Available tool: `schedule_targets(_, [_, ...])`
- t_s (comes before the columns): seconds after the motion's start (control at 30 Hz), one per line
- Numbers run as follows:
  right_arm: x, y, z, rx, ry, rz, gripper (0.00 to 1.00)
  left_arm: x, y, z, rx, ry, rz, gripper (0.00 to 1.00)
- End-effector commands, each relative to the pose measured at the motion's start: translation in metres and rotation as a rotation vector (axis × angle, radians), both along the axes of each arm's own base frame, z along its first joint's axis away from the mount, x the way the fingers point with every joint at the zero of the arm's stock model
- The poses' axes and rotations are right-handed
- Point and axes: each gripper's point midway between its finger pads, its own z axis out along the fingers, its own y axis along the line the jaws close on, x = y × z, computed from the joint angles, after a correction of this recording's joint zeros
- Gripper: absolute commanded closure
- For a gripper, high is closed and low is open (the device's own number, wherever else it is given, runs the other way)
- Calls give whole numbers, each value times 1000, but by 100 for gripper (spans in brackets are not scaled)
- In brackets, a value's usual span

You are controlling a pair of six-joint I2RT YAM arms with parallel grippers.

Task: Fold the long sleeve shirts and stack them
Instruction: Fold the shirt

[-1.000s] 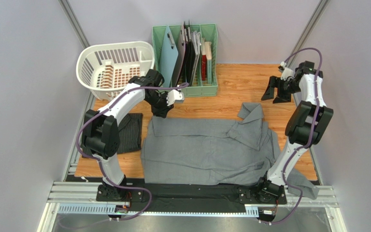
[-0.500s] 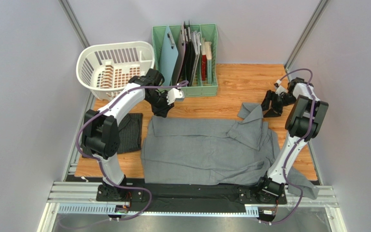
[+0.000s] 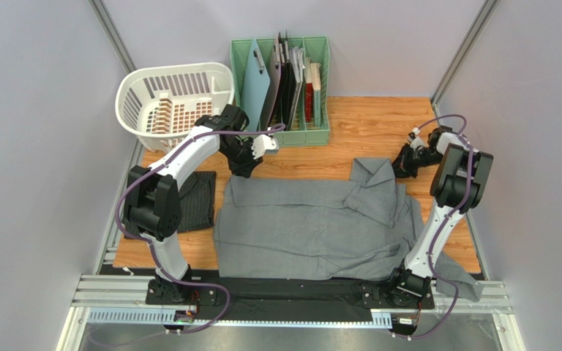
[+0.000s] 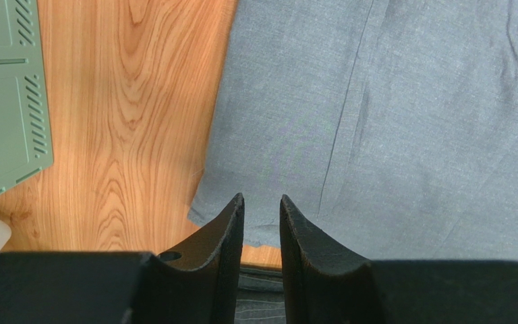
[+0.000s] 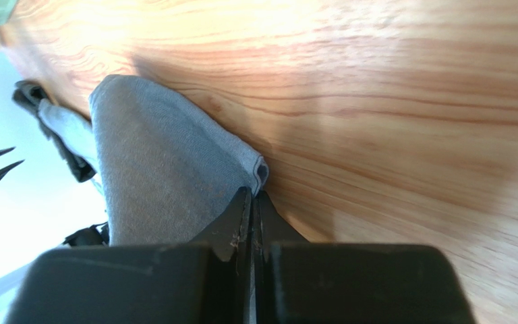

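A plain grey long sleeve shirt (image 3: 306, 227) lies spread across the middle of the wooden table. Its far right flap (image 3: 372, 170) is bunched up. My right gripper (image 3: 402, 164) is low at that flap. In the right wrist view its jaws (image 5: 255, 196) are shut on the folded edge of the grey cloth (image 5: 160, 169). My left gripper (image 3: 246, 171) hovers over the shirt's far left corner (image 4: 390, 101). It stands narrowly open (image 4: 262, 202) with nothing between its fingers. A dark pinstriped shirt (image 3: 197, 197) lies folded at the left.
A white laundry basket (image 3: 174, 99) stands at the back left. A green file rack (image 3: 284, 80) with folders stands beside it, just behind the left gripper. Part of the grey shirt (image 3: 461, 284) hangs over the table's front right edge.
My right gripper came down and leftward from above the back right corner to the shirt's flap and shut there. The flap shifted slightly left. The left arm has not moved.
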Motion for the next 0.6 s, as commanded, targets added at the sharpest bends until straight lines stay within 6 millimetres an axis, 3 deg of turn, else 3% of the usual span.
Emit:
schedule_targets(0.0, [14,8,66,19,-235,30,100,-1,2,17,-17,-31,22,68])
schedule_targets(0.07, [12,12,93,26,-313,45,100,1,0,25,-40,-43,36,68])
schedule_targets(0.1, [11,13,120,6,-387,55,100,2,-2,27,-51,-40,44,68])
schedule_targets(0.2, [1,20,170,-28,-534,76,100,7,-5,41,-94,-46,84,68])
schedule_targets(0.27, [-6,25,186,-52,-595,95,100,10,-7,48,-116,-50,107,69])
schedule_targets(0.37, [-28,41,202,-110,-665,161,100,13,-8,57,-140,-53,134,69])
schedule_targets(0.4, [-37,48,196,-113,-657,185,100,13,-8,58,-146,-49,142,69])
schedule_targets(0.43, [-47,60,202,-137,-683,228,100,14,-8,60,-154,-49,149,69])
schedule_targets(0.5, [-62,76,193,-171,-696,309,100,15,-10,66,-179,-40,174,69])
schedule_targets(0.53, [-75,94,176,-197,-674,376,100,15,-11,69,-187,-39,184,69])
schedule_targets(0.57, [-84,103,177,-240,-716,427,100,15,-11,70,-197,-32,195,69])
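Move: The right hand is already shut on the outer corner of the folded-back sleeve end, whose middle lies about 7 cm to its left and 1 cm back, at finger height. The middle of the shirt body is some 24 cm left and 19 cm back of this hand; the triangular fold lies about 7 cm left and 11 cm back. From the left hand the body's middle is about 21 cm right, 15 cm back and 10 cm below. Keeping its pinch on the sleeve corner, the right hand lifts it almost straight up off the table by about 21 cm, fast, and over the last part of the rise swings back some 5 cm and left some 6 cm, in over the shirt's right side, while the wrist tips up about 40 degrees so the fingers point less down and more forward. The left hand, empty and with its fingers still partly open, rises about 3 cm above the shirt's far left corner and eases slightly forward. ##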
